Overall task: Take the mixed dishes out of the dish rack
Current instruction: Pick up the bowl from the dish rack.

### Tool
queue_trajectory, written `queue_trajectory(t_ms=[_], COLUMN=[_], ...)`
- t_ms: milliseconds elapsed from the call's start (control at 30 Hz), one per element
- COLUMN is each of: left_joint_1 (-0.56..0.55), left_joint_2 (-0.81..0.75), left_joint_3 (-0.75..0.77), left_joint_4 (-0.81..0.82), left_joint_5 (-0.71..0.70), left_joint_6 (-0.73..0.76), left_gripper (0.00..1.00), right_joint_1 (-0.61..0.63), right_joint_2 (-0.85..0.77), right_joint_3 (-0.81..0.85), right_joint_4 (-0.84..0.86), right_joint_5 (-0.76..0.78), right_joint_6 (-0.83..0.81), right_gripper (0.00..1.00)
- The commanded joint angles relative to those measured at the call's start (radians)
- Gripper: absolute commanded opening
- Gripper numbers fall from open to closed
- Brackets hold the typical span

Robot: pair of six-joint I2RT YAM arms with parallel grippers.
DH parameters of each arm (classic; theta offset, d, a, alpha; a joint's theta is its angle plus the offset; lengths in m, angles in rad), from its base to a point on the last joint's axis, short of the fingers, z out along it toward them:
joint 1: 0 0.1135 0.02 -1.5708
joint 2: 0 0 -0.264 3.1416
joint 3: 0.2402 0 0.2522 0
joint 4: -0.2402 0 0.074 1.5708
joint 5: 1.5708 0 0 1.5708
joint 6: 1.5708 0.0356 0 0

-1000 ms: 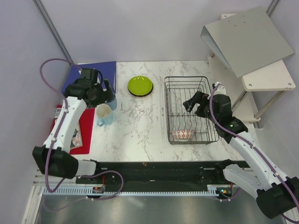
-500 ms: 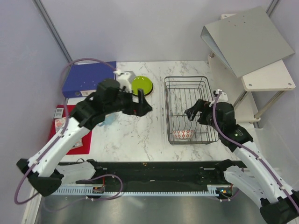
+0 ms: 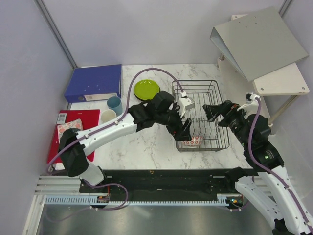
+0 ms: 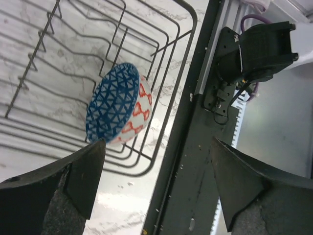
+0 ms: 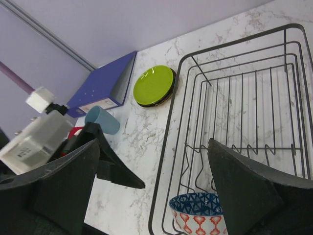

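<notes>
The dish rack (image 3: 200,115) is a black wire basket at the table's right. One red-and-white patterned bowl (image 3: 194,141) with a blue inside stands in its near left corner, also seen in the left wrist view (image 4: 120,103) and the right wrist view (image 5: 200,215). My left gripper (image 3: 185,130) is open just left of that bowl, nothing between its fingers (image 4: 76,178). Over the rack's right side hovers my right gripper (image 3: 217,110), open and empty. A lime green plate (image 3: 146,89) lies on a black one left of the rack. Two light blue cups (image 3: 115,104) (image 3: 107,116) stand further left.
A blue ring binder (image 3: 94,82) lies at the back left and a red mat (image 3: 73,133) at the left edge. A white shelf (image 3: 281,81) with a grey binder (image 3: 257,41) stands right of the rack. The black base rail (image 3: 161,178) runs along the near edge.
My left arm has swung from the cups at the left across the table to the rack's near left corner. My right gripper has risen over the rack's right side.
</notes>
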Motion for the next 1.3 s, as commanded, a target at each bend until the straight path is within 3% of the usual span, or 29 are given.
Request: queue_trajectory(t_ms=[0,133,333,900,1267], left_joint_1=[-0.005,-0.005,-0.001,0.029,0.042], left_joint_2=[0.068,0.137,0.222,0.314,0.360], left_joint_3=[-0.001,0.022,0.048,0.064,0.100], left_joint_4=[0.151,0.165,0.130,0.087,0.033], left_joint_5=[0.117,0.127,0.190,0.315,0.404], left_joint_6=[0.181,0.282,0.393,0.434,0.453], left_gripper=[0.91,0.87,0.63,0.35,0.02], right_joint_1=[0.004,0.002,0.002,0.002,0.004], right_joint_2=[-0.007,-0.004,-0.005,0.015,0.010], right_joint_3=[0.032,0.016,0.001,-0.030,-0.044], right_joint_4=[0.017,0.021,0.021,0.034,0.038], right_joint_5=[0.012,0.003,0.004,0.006,0.009], right_joint_6=[0.007,0.009,0.009,0.004,0.003], right_gripper=[0.98,0.98,0.98,0.98,0.98])
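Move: To the right and below, the bowl stands in the near left corner of the dish rack: its middle lies about 8 cm right of the left hand, level with it fore and aft, some 12 cm lower. The rack's middle is roughly 14 cm farther out and 5 cm right of the bowl; the green plate lies about 28 cm ahead of the left hand and 15 cm to its left. From the right hand, the bowl is some 5 cm back, 5 cm left and 22 cm down. Sinking about 9 cm while sliding some 4 cm right, the left hand comes down onto the bowl's near left rim, then stays low, turning about 25 degrees clockwise as its wide-open fingers close. They pinch the rim, one finger inside the bowl and the other against its outer wall. The open right hand sinks about 2 cm, clear of the bowl. ##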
